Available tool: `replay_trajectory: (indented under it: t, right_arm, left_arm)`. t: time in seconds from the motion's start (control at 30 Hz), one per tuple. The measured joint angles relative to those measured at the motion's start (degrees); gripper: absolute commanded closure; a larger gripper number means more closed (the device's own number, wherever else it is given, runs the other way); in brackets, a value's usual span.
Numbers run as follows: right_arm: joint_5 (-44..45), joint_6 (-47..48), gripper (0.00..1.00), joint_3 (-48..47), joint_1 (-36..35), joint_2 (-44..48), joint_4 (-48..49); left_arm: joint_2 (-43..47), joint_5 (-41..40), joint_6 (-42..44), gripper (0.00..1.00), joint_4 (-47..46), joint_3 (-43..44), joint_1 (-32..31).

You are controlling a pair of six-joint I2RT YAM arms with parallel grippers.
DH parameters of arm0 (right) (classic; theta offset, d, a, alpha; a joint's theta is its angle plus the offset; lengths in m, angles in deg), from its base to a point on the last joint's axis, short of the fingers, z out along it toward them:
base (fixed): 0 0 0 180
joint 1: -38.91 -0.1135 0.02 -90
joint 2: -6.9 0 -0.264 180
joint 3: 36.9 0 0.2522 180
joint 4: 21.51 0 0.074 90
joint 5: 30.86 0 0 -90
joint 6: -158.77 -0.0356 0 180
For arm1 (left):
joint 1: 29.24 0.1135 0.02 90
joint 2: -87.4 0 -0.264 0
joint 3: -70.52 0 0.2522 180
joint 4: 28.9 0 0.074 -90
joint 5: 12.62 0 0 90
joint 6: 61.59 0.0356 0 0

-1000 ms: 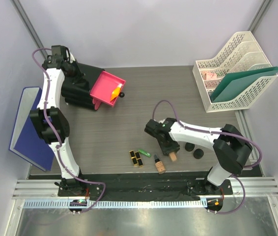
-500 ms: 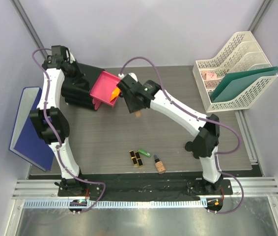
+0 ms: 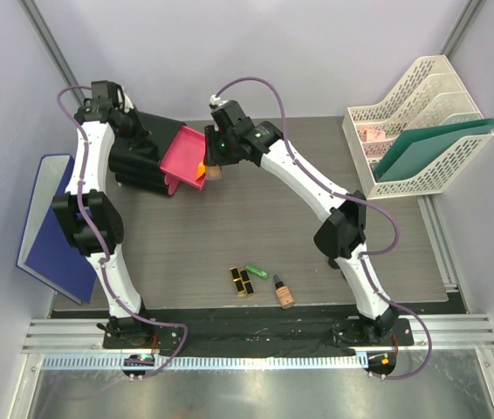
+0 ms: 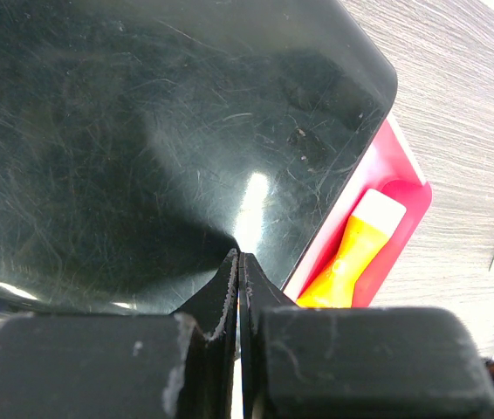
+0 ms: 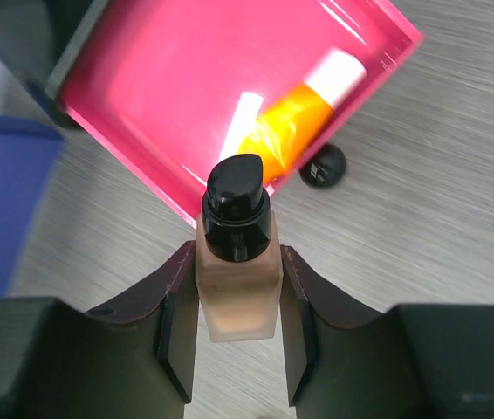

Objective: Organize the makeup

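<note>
My right gripper is shut on a beige foundation bottle with a black cap, held at the near edge of the open pink drawer. An orange white-capped tube lies in that drawer. My left gripper is shut and empty, its tips over the top of the black box. Near the table's front lie black-and-gold lipsticks, a green tube and a second foundation bottle.
The black box stands at the back left, and the drawer's black knob juts from its front. A blue binder leans at the left edge. A white file rack with green folders stands at the back right.
My right arm has carried the foundation bottle from the front of the table across to the pink drawer's edge. The left arm has not moved.
</note>
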Motion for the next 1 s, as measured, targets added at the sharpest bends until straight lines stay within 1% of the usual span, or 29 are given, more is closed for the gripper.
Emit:
replay_trajectory:
  t: [0.23, 0.33, 0.47, 0.6, 0.7, 0.73, 0.8, 0.83, 0.9, 0.93, 1.0]
  right_arm:
    - [-9.4, -8.7, 0.99, 0.7, 3.2, -0.9, 12.2]
    - [-12.3, -13.0, 0.96, 0.4, 4.1, -2.7, 18.0]
    - [-14.6, -19.6, 0.92, -0.9, 4.5, -7.9, 23.8]
    - [-15.8, -24.5, 0.87, -1.0, 4.3, -13.0, 26.8]
    - [-15.9, -27.3, 0.74, -1.0, 4.3, -15.8, 28.6]
    - [-16.0, -27.9, 0.64, -1.0, 4.3, -16.1, 28.9]
    - [-15.9, -28.5, 0.53, -1.3, 4.3, -16.2, 29.3]
    - [-15.7, -28.7, 0.44, -1.5, 4.3, -16.2, 29.7]
    - [-15.5, -28.9, 0.36, -1.6, 4.3, -16.2, 30.6]
    - [-15.2, -28.9, 0.29, -1.6, 4.3, -16.2, 30.9]
    - [-15.0, -29.0, 0.23, -1.6, 4.3, -16.2, 31.6]
  left_arm:
    - [0.0, 0.0, 0.0, 1.00, 0.0, 0.0, 0.0]
    - [0.0, 0.0, 0.0, 1.00, 0.0, 0.0, 0.0]
    - [0.0, 0.0, 0.0, 1.00, 0.0, 0.0, 0.0]
    - [0.0, 0.0, 0.0, 1.00, 0.4, 0.2, 0.0]
    - [0.0, 0.0, 0.0, 1.00, 0.6, 0.2, 0.0]
    - [0.0, 0.0, 0.0, 1.00, 0.6, 0.2, 0.0]
    - [0.0, 0.0, 0.0, 1.00, 0.6, 0.2, 0.0]
    - [0.0, 0.0, 0.0, 1.00, 0.6, 0.2, 0.0]
    - [0.0, 0.0, 0.0, 1.00, 0.6, 0.2, 0.0]
    - [0.0, 0.0, 0.0, 1.00, 0.6, 0.2, 0.0]
    - [0.0, 0.0, 0.0, 1.00, 0.7, 0.2, 0.0]
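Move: The foundation bottle, already in the right fingers, is bound for the middle of the open pink drawer, about 7 cm ahead of the right hand, 8 cm to its left and 7 cm down. The orange tube in the drawer lies some 5 cm ahead, 4 cm left and 7 cm below; the black organizer's body is roughly 9 cm ahead and 19 cm left. From the left hand, the drawer's middle is about 12 cm right, 2 cm back and slightly lower. The foundation bottle is carried by the right hand left and forward, over the pink drawer, about 8 cm each way. The hand first rises 3 or 4 cm while rolling some 30 degrees, its left side lifting, then sinks about 9 cm to the drawer floor; there the fingers open, let go of the bottle, and back up about a centimetre. ##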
